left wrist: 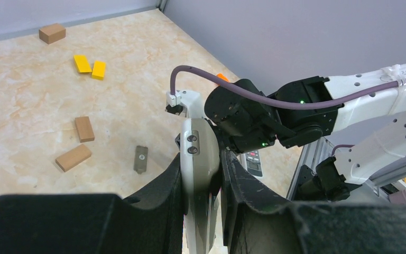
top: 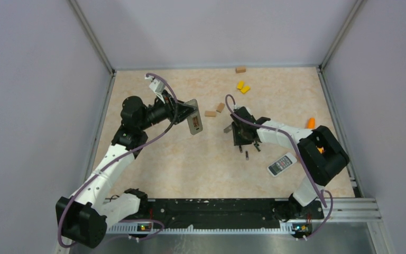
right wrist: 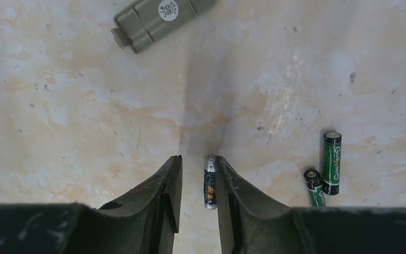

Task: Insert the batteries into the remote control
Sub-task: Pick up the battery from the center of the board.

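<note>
My left gripper (left wrist: 201,159) is shut on the grey remote control (left wrist: 198,145), holding it on edge above the table; from above the remote (top: 194,118) shows a dark recess on its face. My right gripper (right wrist: 198,161) points down at the table, open, with a silver-and-dark battery (right wrist: 210,181) between its fingers. The battery touches the right finger (right wrist: 227,180), and a gap remains on the left side. Two green batteries (right wrist: 332,162) (right wrist: 313,187) lie just to the right. In the top view the right gripper (top: 241,143) stands over the batteries (top: 247,155).
A grey battery cover (right wrist: 158,18) (left wrist: 140,159) lies beyond the right gripper. A second white remote (top: 282,164) lies near the right arm. Brown blocks (top: 210,113) (top: 240,69) and yellow blocks (top: 242,87) sit toward the back, and an orange object (top: 311,123) lies by the right wall.
</note>
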You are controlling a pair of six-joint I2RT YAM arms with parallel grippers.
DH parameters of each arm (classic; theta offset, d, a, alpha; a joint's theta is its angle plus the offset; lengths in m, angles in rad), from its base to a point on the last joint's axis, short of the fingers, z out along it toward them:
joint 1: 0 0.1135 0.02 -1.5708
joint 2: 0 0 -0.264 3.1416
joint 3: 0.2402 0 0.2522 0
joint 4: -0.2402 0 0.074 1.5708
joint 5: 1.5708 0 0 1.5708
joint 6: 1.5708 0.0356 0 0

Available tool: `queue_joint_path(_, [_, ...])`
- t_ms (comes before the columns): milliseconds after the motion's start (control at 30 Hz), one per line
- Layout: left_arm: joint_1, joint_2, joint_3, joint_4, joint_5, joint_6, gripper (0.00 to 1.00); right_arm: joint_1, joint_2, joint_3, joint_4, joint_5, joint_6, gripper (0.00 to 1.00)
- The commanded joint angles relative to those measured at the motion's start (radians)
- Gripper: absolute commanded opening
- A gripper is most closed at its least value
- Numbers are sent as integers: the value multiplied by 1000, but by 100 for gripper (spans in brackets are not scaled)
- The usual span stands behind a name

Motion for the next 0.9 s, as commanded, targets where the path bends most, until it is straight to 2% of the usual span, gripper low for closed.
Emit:
queue_joint_path(0, [5,-4,2,32,-10,-2,0,31,28,67,-25,68,-29,30])
queue_joint_path(433, [6,-2,6,22,-16,2,0,35,58,81,-79,76,7,27])
queue_joint_path(500, [6,-4,5,20,-16,2,0,35,58,80,-83,75,12,24])
queue_joint_path(667, [5,-1,4,20,-17,-6,0,35,43,69,-59,94,30,6])
queue_joint_path(867, [6,61,-6,74,-22,-111,0,35,-76,46,52,91,32,0])
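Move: The battery in the middle of the board lies almost under the right hand: about 2 cm back, 1 cm to the right and 2 cm below the finger point. From that hand, the other black battery is some 5 cm back and 4 cm right, the green batteries about 9 cm right and 1 cm back, and the battery cover roughly 9 cm ahead and 5 cm left. From the left hand, the battery aimed at lies about 4 cm back, 23 cm right and 30 cm below. The battery already lies between the right hand's open fingertips, nearer the right one. The right hand sinks about 1 cm around the battery's forward part while edging right and back by less than 1 cm, its left side tipping down some 5 degrees. Low over the board it closes the fingers almost fully and pinches the battery from both sides, then eases slightly forward and up. ##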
